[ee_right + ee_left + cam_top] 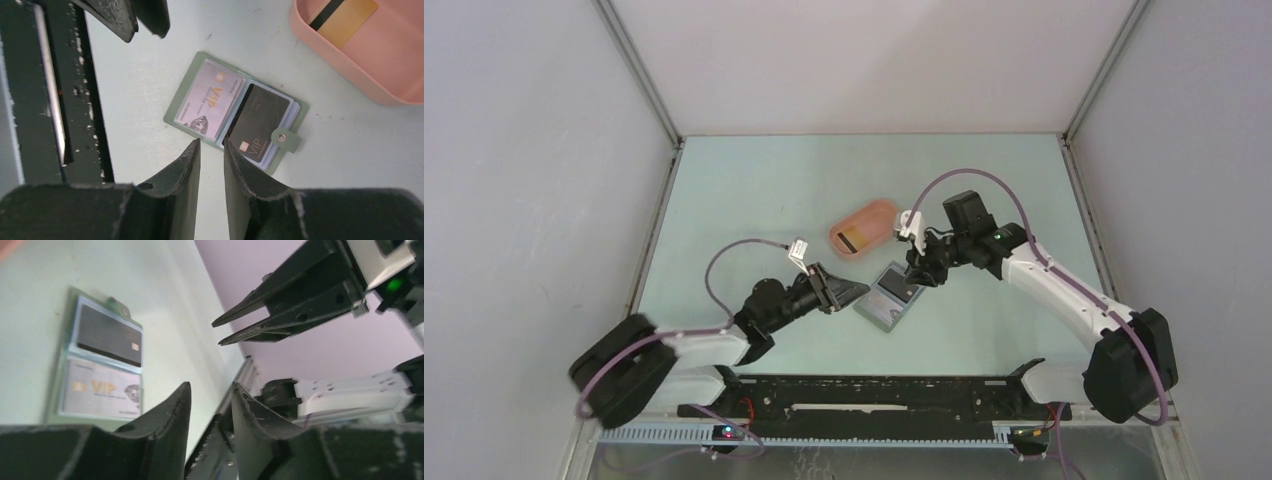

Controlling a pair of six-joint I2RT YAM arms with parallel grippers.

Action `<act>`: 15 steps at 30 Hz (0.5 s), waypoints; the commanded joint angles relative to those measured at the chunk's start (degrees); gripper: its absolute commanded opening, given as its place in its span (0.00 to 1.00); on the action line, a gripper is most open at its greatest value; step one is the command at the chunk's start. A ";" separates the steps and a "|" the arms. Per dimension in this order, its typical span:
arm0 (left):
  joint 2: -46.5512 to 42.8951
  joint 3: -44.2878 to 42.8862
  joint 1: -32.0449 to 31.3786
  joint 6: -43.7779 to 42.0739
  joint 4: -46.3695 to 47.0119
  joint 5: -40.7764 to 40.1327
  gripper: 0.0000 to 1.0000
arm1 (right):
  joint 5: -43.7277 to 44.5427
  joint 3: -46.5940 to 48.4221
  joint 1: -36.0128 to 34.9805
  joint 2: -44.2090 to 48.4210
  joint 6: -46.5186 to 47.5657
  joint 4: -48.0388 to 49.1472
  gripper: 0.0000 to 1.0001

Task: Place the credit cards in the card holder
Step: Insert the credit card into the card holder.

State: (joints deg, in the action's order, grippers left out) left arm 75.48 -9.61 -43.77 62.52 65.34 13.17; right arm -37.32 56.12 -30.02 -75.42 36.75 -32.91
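The grey-green card holder [882,310] lies open on the table between my two grippers. In the right wrist view the card holder [176,116] has a silver VIP card [210,99] in one half and a black VIP card [257,122] in the other, with its snap tab [284,137] folded over the edge of the black card's half. A yellowish-tan credit card [345,17] lies in the pink tray. My right gripper [211,142] hovers over the holder's far edge, open by a narrow gap and empty. My left gripper [211,386] is beside the holder [70,420], also narrowly open and empty.
The pink oblong tray [874,215] sits just behind the holder, with its wall [345,70] close to the holder's tab side. My two grippers [861,291] [916,279] are near each other. Enclosure walls ring the table.
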 commanded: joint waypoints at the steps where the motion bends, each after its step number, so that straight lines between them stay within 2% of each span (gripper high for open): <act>1: -18.37 -8.11 -3.02 -19.94 -36.50 -8.59 0.43 | -7.99 2.15 1.78 3.79 0.49 -2.52 0.32; 3: -23.71 -11.38 -3.33 -25.48 -46.31 -12.06 0.47 | -8.65 2.15 2.59 4.78 0.94 -2.80 0.33; 6: -28.44 -14.73 -3.39 -32.01 -54.05 -12.99 0.55 | -9.88 2.14 3.99 5.45 1.34 -3.25 0.34; 9: -29.95 -16.30 -3.37 -35.59 -57.44 -13.00 0.65 | -10.95 2.15 5.40 5.06 1.88 -4.08 0.35; 13: -30.35 -16.21 -3.27 -36.12 -59.93 -15.89 0.83 | -11.09 2.15 6.29 3.24 3.04 -5.10 0.35; 15: -30.03 -15.49 -3.23 -35.14 -60.13 -16.21 0.87 | -10.20 2.13 6.25 1.26 3.77 -5.53 0.35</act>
State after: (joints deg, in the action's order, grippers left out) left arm 45.43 -23.70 -46.92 30.72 10.87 0.10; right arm -46.76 56.21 -24.05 -71.81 38.15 -36.77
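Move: From the empty left hand the card holder lies about 4 cm ahead and 6 cm to the right, some 13 cm below. From that hand the pink tray is about 21 cm ahead and 1 cm right, and the gold card in it some 18 cm ahead and 2 cm left, both as far below. From the empty right hand the card holder is about 2 cm ahead, 5 cm left and 12 cm down; the tray is 19 cm ahead and 10 cm left. Up and off to its left the empty left hand swings, clear of the card holder: it climbs roughly 6 cm, then sinks back some 3 cm while still drifting left, about 4 cm in all. Its wrist rolls some 30 degrees, clockwise seen from behind the hand, and its fingers spread from part-open to nearly wide. The right hand eases up about 2 cm and slightly right and back, its fingers staying part-open. ##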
